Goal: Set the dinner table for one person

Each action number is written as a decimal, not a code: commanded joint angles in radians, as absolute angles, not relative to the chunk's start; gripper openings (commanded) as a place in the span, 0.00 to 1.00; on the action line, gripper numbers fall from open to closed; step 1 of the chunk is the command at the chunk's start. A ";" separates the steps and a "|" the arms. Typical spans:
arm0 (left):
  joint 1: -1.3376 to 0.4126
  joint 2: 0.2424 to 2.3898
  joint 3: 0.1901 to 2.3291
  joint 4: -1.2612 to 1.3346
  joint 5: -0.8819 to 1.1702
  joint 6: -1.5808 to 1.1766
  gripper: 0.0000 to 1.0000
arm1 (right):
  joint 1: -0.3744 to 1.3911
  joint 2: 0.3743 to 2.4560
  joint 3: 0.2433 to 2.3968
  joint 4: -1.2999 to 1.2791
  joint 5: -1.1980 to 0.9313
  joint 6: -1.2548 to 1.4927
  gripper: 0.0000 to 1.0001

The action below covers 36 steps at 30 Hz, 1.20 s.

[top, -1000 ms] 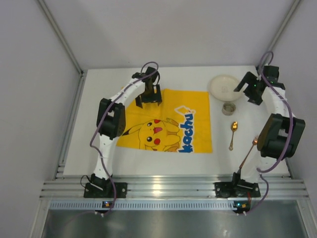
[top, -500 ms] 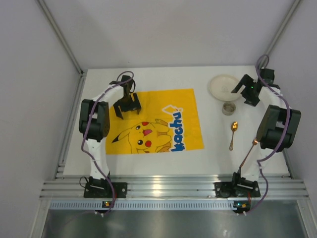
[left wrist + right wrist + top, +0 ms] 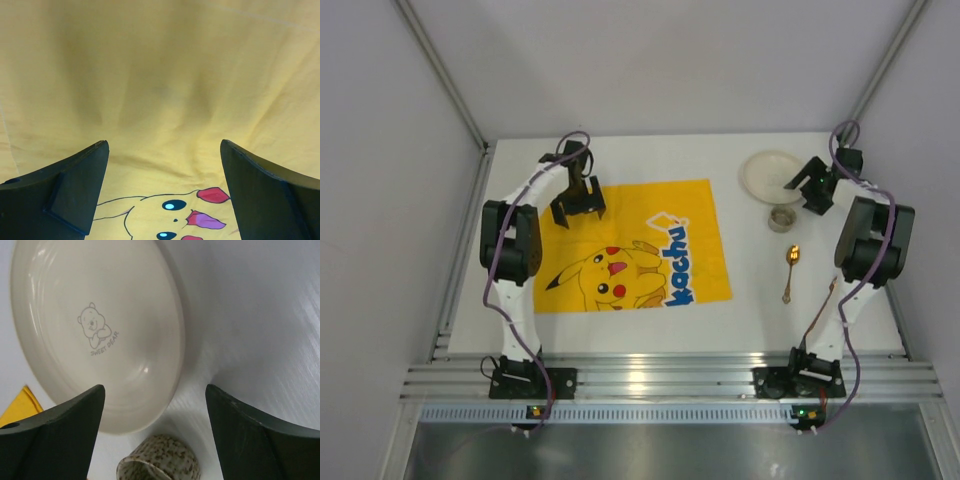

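The white dinner table point(image 3: 650, 160) carries a yellow Pikachu-print mat point(image 3: 630, 245), lying slightly askew left of centre. My left gripper point(image 3: 578, 205) hovers open over the mat's far left corner. In the left wrist view only the yellow cloth point(image 3: 160, 75) shows between the fingers of the left gripper point(image 3: 164, 150). A cream plate point(image 3: 770, 177) with a bear print point(image 3: 95, 330) sits at the far right. My right gripper point(image 3: 798, 184) stands open over its right rim point(image 3: 155, 390). Just below lie a speckled cup point(image 3: 160, 457) and a gold spoon point(image 3: 790, 270).
The speckled cup point(image 3: 781, 218) stands close to the plate's near edge, the spoon just nearer than it. A ribbed aluminium rail point(image 3: 650, 380) runs along the near edge. Grey walls close in the table on the left, far and right sides.
The mat slid left with the left gripper. The right gripper moved in over the plate's right rim and its jaws narrowed a little.
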<state>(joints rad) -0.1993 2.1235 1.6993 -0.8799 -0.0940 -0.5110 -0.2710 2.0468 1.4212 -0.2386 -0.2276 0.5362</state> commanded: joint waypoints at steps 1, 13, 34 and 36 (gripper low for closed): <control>-0.199 2.103 1.784 -0.917 -0.101 -0.480 0.98 | -0.272 2.078 1.462 -0.147 -0.221 0.580 0.79; -0.201 2.069 1.784 -0.951 -0.121 -0.472 0.98 | -0.222 2.220 1.611 -0.192 -0.183 0.578 0.09; -0.321 2.301 2.000 -0.951 -0.118 -0.463 0.98 | -0.103 1.700 1.481 -0.265 -0.376 0.588 0.00; -0.322 2.324 2.022 -0.946 -0.110 -0.468 0.98 | -0.095 1.628 1.381 -0.279 -0.377 0.577 0.00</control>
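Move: The plate's middle is about 6 cm ahead and 8 cm to the left of the right hand, some 2 cm below it, so the near right part of its rim lies just off the open fingers. The cup stands about 6 cm back and 6 cm left, the gold spoon roughly 21 cm back and 5 cm left. From the left hand the cloth's middle is around 12 cm right, 10 cm back and 3 cm lower; the plate is about 48 cm right and 10 cm ahead. The right hand pinches the plate's near right rim, closing fully as it slides about 5 cm forward and slightly down, then lifts it steeply some 20 cm, drawing it left and back while the fingers tip up some 20 degrees and turn a little counter-clockwise. The left hand, open and empty, rises slightly, then shifts some 6 cm right and 4 cm forward above the cloth, sinking at the end. ##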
